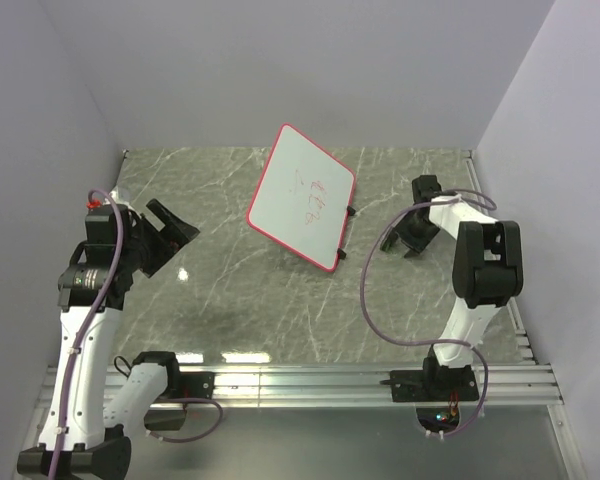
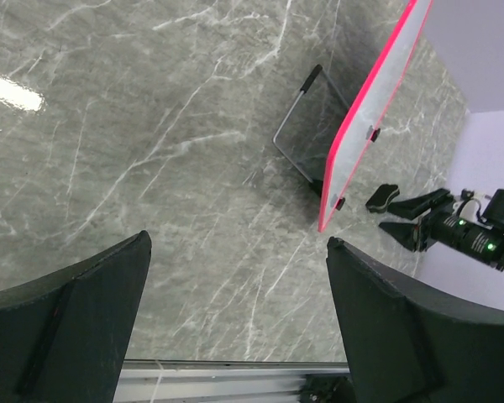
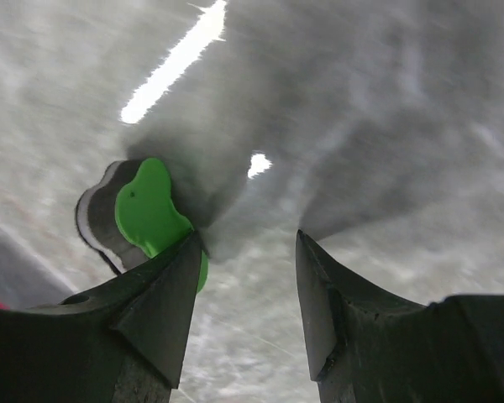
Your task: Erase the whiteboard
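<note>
The whiteboard, white with a red-pink rim and red scribbles, stands tilted on its wire stand at the middle back of the table. In the left wrist view I see the whiteboard edge-on. My left gripper hangs open to its left, well apart, and the left gripper has only table between its fingers. My right gripper is low over the table to the right of the board. The right gripper has its jaws apart and nothing between them. A green eraser lies just outside its left finger.
The board's wire stand with black feet reaches out behind it. A metal rail runs along the near table edge by the arm bases. Purple walls close in the left, back and right sides.
</note>
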Action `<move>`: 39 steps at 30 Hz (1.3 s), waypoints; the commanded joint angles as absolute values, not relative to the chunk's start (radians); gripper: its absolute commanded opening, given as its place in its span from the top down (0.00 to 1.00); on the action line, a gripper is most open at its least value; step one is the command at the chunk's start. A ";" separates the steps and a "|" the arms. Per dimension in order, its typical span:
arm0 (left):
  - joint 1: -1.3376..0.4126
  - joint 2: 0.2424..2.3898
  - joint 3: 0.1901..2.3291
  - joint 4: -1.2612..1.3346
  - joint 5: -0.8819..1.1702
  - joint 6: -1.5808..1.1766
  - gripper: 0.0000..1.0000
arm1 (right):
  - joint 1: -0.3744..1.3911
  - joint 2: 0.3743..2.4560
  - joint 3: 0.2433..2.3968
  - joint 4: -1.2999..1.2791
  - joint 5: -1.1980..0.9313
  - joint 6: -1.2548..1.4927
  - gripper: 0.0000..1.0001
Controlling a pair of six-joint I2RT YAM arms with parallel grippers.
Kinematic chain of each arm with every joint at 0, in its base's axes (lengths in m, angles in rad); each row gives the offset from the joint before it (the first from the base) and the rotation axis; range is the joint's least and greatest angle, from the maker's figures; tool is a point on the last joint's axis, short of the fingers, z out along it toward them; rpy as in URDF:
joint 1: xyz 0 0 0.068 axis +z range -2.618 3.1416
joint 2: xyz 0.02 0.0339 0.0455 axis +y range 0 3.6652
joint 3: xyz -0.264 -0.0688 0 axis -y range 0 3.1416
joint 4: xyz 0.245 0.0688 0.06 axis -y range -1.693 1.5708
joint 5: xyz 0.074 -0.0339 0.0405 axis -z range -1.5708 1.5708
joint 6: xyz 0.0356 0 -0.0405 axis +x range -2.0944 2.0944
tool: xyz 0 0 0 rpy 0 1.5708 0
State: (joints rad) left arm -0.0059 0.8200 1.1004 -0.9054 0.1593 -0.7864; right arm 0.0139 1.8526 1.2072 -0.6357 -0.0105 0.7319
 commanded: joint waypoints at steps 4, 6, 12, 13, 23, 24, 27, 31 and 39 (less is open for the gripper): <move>-0.003 0.818 1.134 -0.908 0.138 -0.772 0.09 | 0.061 1.852 1.336 -0.607 -0.035 0.738 0.44; -0.005 0.810 1.126 -0.901 0.140 -0.773 0.09 | 0.069 1.841 1.353 -0.626 -0.031 0.736 0.43; -0.003 0.807 1.117 -0.904 0.129 -0.770 0.09 | 0.077 1.793 1.376 -0.647 -0.061 0.745 0.40; -0.005 0.804 1.112 -0.900 0.129 -0.769 0.09 | 0.080 1.787 1.376 -0.646 -0.069 0.747 0.40; -0.005 0.808 1.097 -0.897 0.153 -0.750 0.08 | 0.138 1.874 1.423 -0.643 -0.071 0.775 0.39; -0.003 0.810 1.104 -0.900 0.152 -0.743 0.08 | 0.141 1.896 1.428 -0.644 -0.063 0.775 0.39; -0.003 0.819 1.118 -0.919 0.150 -0.729 0.08 | 0.159 1.937 1.460 -0.657 -0.019 0.773 0.40; -0.003 0.819 1.131 -0.937 0.146 -0.715 0.08 | 0.164 1.974 1.476 -0.672 0.018 0.784 0.41; -0.003 0.818 1.143 -0.948 0.143 -0.699 0.08 | 0.170 2.028 1.531 -0.710 0.086 0.782 0.43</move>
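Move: The eraser stands tipped on its edge, green back towards the right gripper, about 4 cm ahead and 3 cm left of it and roughly 1 cm lower. The whiteboard's nearer black clip is some 15 cm left and 2 cm back; the whiteboard's middle is about 25 cm left, 12 cm ahead and 8 cm up. From the left gripper the eraser lies around 45 cm right, 17 cm ahead and 26 cm below. Carry the right gripper forward and left past where the eraser stands, its left fingertip starting against the green back, and rise about 5 cm on the way. Drift a little farther left, then sink about 5 cm so that the half-open fingers come down on either side of the eraser; keep them half open, without closing. ##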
